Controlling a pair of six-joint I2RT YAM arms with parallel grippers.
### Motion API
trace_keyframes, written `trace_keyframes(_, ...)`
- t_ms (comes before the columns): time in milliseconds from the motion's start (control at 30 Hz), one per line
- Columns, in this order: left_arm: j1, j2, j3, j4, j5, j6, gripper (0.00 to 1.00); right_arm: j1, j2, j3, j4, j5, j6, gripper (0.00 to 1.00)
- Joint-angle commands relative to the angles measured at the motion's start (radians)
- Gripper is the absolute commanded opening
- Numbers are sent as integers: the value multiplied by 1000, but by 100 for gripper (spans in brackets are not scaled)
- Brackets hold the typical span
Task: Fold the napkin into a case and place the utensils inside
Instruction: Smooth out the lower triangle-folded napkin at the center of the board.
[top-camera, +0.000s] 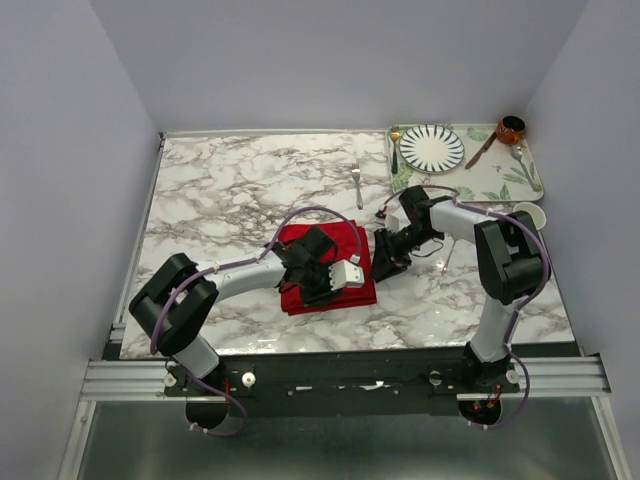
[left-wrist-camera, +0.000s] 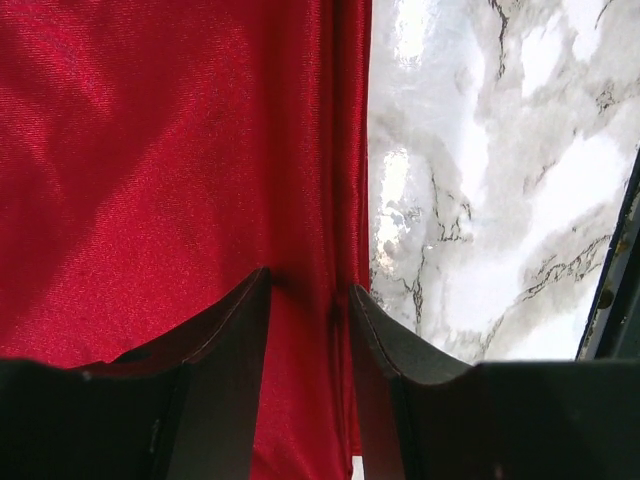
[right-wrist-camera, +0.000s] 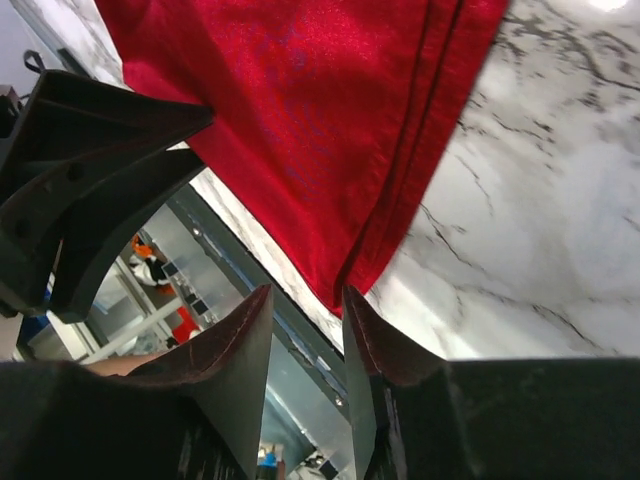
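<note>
The red napkin (top-camera: 330, 262) lies folded into a thick rectangle on the marble table. My left gripper (top-camera: 318, 288) is low over its near edge. In the left wrist view the jaws (left-wrist-camera: 308, 280) stand apart with the napkin (left-wrist-camera: 150, 180) and its folded edge showing in the gap. My right gripper (top-camera: 380, 268) sits just off the napkin's right side. It is open (right-wrist-camera: 307, 290), with nothing between its fingers, and a corner of the napkin (right-wrist-camera: 320, 110) lies just ahead of the tips. A silver fork (top-camera: 356, 185) lies on the table beyond the napkin.
A patterned tray (top-camera: 500, 182) at the back right holds a striped plate (top-camera: 431, 148), a gold spoon (top-camera: 396, 145), a wooden utensil (top-camera: 482, 152) and a brown cup (top-camera: 511, 128). A white cup (top-camera: 530, 214) stands near the tray. The table's near edge (right-wrist-camera: 290, 330) is close in front of the napkin.
</note>
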Motion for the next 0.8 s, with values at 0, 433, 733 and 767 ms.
trace_keyframes(0,-10,15,9,27,-26,9,47,27,52,17,20,10,15,42)
trace_keyframes(433,-16,31,18,26,-42,-11,46,76,87,28,-30,-24,-4,16)
trace_keyframes(733,-16,-30,35,-5,-42,-60,46,76,43,66,-144,10,-47,1)
trace_keyframes(767,-16,-37,35,-10,-43,-68,47,75,35,60,-146,15,-45,1)
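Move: The right hand, half open, is just above the napkin's near right corner, which lies about 3 cm back, 1 cm to the left and 2 cm below. The napkin's far right corner is some 12 cm ahead and 2 cm left of that hand, and the fork about 20 cm ahead and 4 cm left. From the left hand, already at the napkin's near edge, the near right corner is roughly 11 cm to the right and level fore and aft. The right hand sinks about 2 cm while easing some 2 cm back and 1.5 cm to the left onto the napkin's near right corner, then shuts its half-open fingers fully, pinching the corner's upper layer, and begins to rise by about 1 cm. Meanwhile the left hand stays practically where it is, still half open, its fingertips kept at the napkin's near edge to the left of that corner. ##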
